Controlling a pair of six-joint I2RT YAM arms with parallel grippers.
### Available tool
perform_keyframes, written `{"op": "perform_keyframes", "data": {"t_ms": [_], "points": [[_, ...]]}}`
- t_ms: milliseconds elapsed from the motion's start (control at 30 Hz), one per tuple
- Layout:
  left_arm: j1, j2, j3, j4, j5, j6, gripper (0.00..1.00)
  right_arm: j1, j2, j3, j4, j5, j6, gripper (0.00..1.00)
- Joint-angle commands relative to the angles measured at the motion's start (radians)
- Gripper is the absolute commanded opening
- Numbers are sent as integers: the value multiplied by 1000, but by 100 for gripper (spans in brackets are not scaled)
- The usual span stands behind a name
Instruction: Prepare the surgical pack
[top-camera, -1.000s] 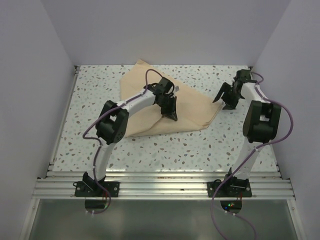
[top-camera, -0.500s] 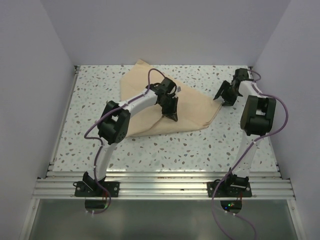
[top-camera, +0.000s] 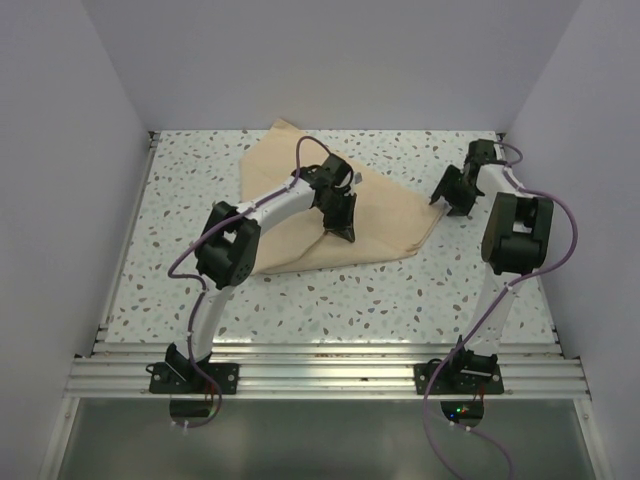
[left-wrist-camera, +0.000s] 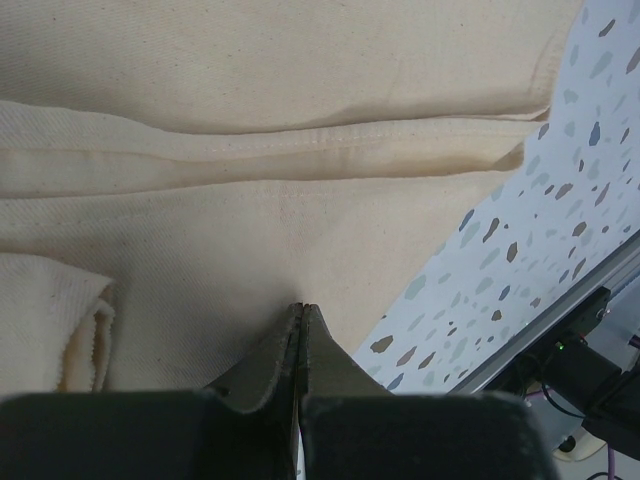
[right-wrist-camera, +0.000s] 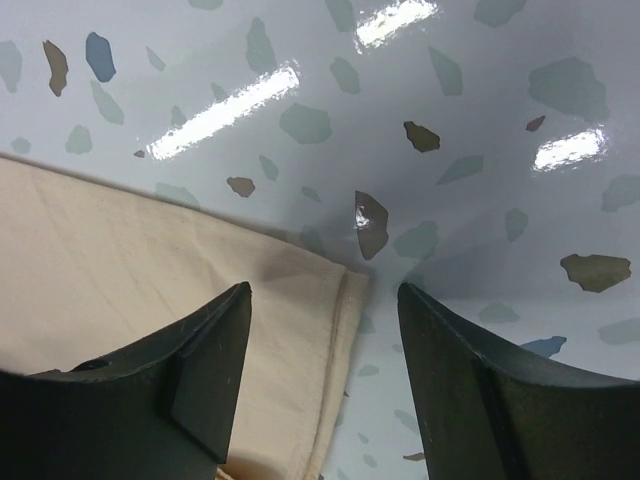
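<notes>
The surgical pack shows only as a tan cloth (top-camera: 390, 215), folded into a flat bundle on the speckled table. My left gripper (top-camera: 345, 234) is shut, its tips pressing down on the cloth near the bundle's front edge. In the left wrist view the shut gripper (left-wrist-camera: 303, 308) touches the cloth (left-wrist-camera: 300, 220) below a stitched hem. My right gripper (top-camera: 449, 203) is open at the bundle's right corner. In the right wrist view the gripper (right-wrist-camera: 323, 290) straddles the corner of the cloth (right-wrist-camera: 150, 260), nothing gripped. Whatever the bundle holds is hidden.
The speckled tabletop (top-camera: 350, 300) is enclosed by pale walls on the left, back and right. An aluminium rail (top-camera: 320, 375) carrying the arm bases runs along the near edge. The right arm's elbow (top-camera: 515, 235) stands close to the right wall.
The right arm has brought its elbow slightly down and to the left, and its gripper has shifted slightly over the cloth's right corner. The left gripper has stayed pressed on the cloth.
</notes>
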Motion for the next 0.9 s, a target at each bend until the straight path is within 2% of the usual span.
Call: {"op": "perform_keyframes", "data": {"t_ms": [0,200,233,467,533,567,633,867], "points": [[-2,9,42,-22,3,19,0,2,-8,-41,-49,29,-10,61],[-2,-5,61,-31,-3,15,0,36,25,-33,-49,10,8,51],[-2,-8,62,-40,-8,16,0,38,31,-33,-49,9,14,44],[-5,-48,91,-126,-59,1,0,38,55,-23,-43,10,25,27],[-4,-49,98,-166,-97,-13,0,38,61,-12,-46,6,23,18],[-4,-43,102,-175,-102,-18,0,36,60,-6,-41,-2,25,10],[-7,-35,99,-174,-80,-28,0,38,51,-10,-32,-10,33,4],[-47,11,136,-152,-37,-42,0,39,29,-23,-26,-20,24,0]]}}
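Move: The drape's folded right-hand corner lies between my open right fingers, about 1 cm ahead of the pads, roughly 1 cm to their right and 1 cm below. The drape's near corner is some 15 cm back and 9 cm left of my right hand, and the right table edge is about 21 cm to its right, level with it. From my left hand the folded corner is about 12 cm ahead, 26 cm right and 3 cm below. I close my right fingers almost fully on the drape's folded corner, sliding them about 2 cm left and easing down nearly 1 cm as they shut, so they pinch the cloth at the tip. My left hand, its fingers staying shut, rises a little over 1 cm off the middle of the drape with a slight tilt. ##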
